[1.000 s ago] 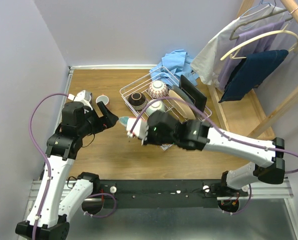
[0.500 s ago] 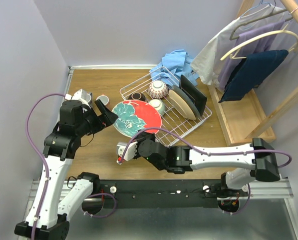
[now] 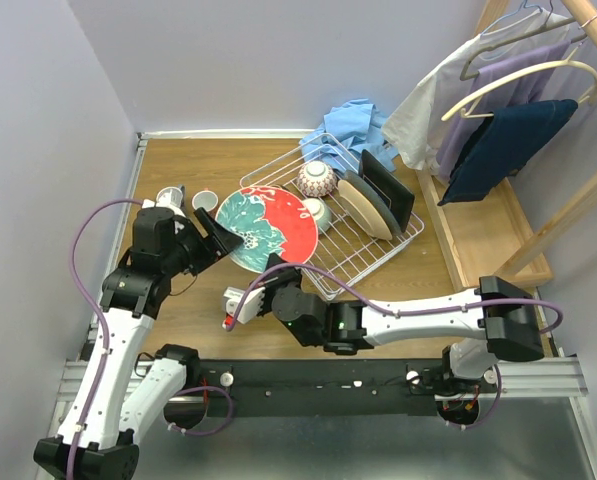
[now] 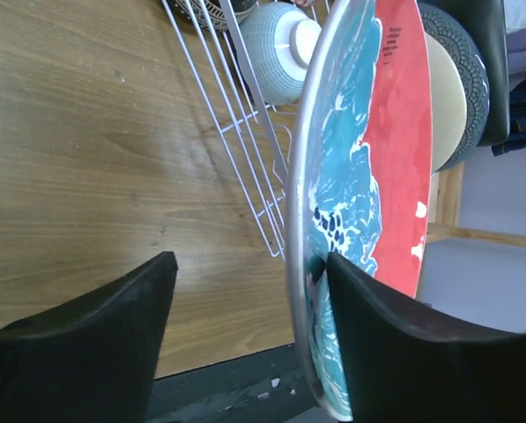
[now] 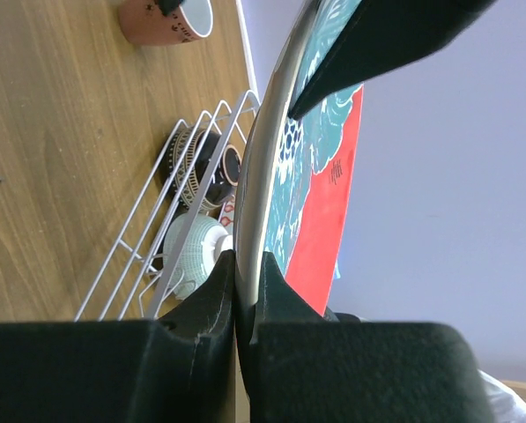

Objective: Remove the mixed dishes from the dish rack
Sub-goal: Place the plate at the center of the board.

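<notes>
A round plate in red and teal hangs tilted over the table, left of the white wire dish rack. My right gripper is shut on its lower rim. My left gripper stands open astride the plate's left rim. One of its fingers touches the painted face and the other is well apart. In the rack are a patterned bowl, a pale green bowl, upright round plates and a black square plate.
A grey cup and a pinkish cup sit on the table at the far left. A brown bowl lies at the rack's left end. Blue cloth is heaped behind the rack. A wooden clothes rack stands at the right.
My right wrist has turned and tilted the plate's face partly up. My left gripper has come in around the plate's left rim, its jaws a little narrower.
</notes>
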{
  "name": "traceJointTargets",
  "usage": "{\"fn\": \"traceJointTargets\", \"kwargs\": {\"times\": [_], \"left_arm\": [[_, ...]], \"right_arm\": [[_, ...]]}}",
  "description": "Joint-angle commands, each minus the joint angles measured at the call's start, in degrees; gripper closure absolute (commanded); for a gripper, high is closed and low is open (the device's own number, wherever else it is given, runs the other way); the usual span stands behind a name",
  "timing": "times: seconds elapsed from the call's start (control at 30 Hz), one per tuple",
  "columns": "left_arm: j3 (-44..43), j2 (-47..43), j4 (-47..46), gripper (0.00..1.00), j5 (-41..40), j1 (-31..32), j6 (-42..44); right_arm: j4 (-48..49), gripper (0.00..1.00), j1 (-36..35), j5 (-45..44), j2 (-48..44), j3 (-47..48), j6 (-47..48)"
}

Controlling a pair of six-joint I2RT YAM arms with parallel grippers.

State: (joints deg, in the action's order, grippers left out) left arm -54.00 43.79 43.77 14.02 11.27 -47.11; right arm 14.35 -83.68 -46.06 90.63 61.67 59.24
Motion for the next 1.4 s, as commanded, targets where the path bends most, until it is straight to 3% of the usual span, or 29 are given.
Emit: {"fn": "traceJointTargets", "kwargs": {"times": [0.0,0.1,0.3,0.43,0.5,0.6,0.63,0.83,1.0,1.13,1.37], "left_arm": [[3.54,-2.21,-5.71,0.27,3.03,0.07,-3.68],[5.21,-3.36,-7.47,0.36,2.50,0.07,-5.35],[8.91,-6.52,-11.07,0.65,0.48,0.07,-9.48],[9.88,-8.01,-11.86,1.00,-0.83,0.07,-10.19],[9.79,-8.46,-11.60,1.00,-1.54,0.07,-10.45],[9.44,-8.98,-11.07,1.00,-2.94,0.07,-10.54],[9.44,-9.16,-10.64,1.00,-3.30,0.07,-10.54],[9.17,-11.00,-9.76,1.00,-8.56,-0.02,-11.42],[7.86,-11.36,-8.26,1.00,-15.58,-0.02,-11.60],[6.71,-11.27,-6.77,1.00,-21.73,-0.28,-11.34],[7.32,-8.72,-7.12,1.00,-24.39,-3.53,-11.68]], "right_arm": [[8.68,0.99,-0.61,-3.68,0.60,2.49,1.23],[7.72,0.99,-0.61,-3.68,1.39,2.75,-0.27],[6.57,0.99,-0.70,-3.59,2.01,2.93,-2.02],[6.13,0.97,-0.78,-2.54,1.83,2.49,-2.47],[5.43,0.89,-0.87,-1.75,1.66,2.40,-3.16],[2.02,0.64,-0.96,-0.70,1.13,3.10,-5.80],[1.04,0.49,-0.96,0.00,1.04,3.28,-6.59],[-8.09,0.13,-1.05,2.90,-1.15,4.95,-14.76],[-13.72,0.01,-1.05,5.72,-6.41,4.34,-22.93],[-17.86,0.00,-1.05,6.87,-10.28,3.38,-27.95],[-21.11,0.00,-0.43,7.92,-16.79,1.17,-35.32]]}}
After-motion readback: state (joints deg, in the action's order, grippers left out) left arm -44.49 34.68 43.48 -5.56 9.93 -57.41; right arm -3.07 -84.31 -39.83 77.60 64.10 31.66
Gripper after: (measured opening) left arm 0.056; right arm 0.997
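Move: The left hand's open fingers already straddle the left rim of the plate; the plate's middle lies some 8 cm to that hand's right, 5 cm ahead and 3 cm lower. From the left hand, the pink mug stands about 14 cm ahead and 10 cm left, roughly 17 cm below; the black bowl 14 cm ahead and 9 cm right, the green bowl 11 cm ahead and 19 cm right, both about 13 cm below. The right hand pinches the near rim, the middle about 7 cm ahead, 4 cm left and slightly below. Rolling slightly so its left side drops, the left hand shuts its fingers on the plate's left rim while the right, still pinching the near rim, sinks about 3 cm. The right then opens wide, lets go and backs off, rising and moving right; the left carries the plate leftward about 7 cm, sinking a little and turning counter-clockwise. ##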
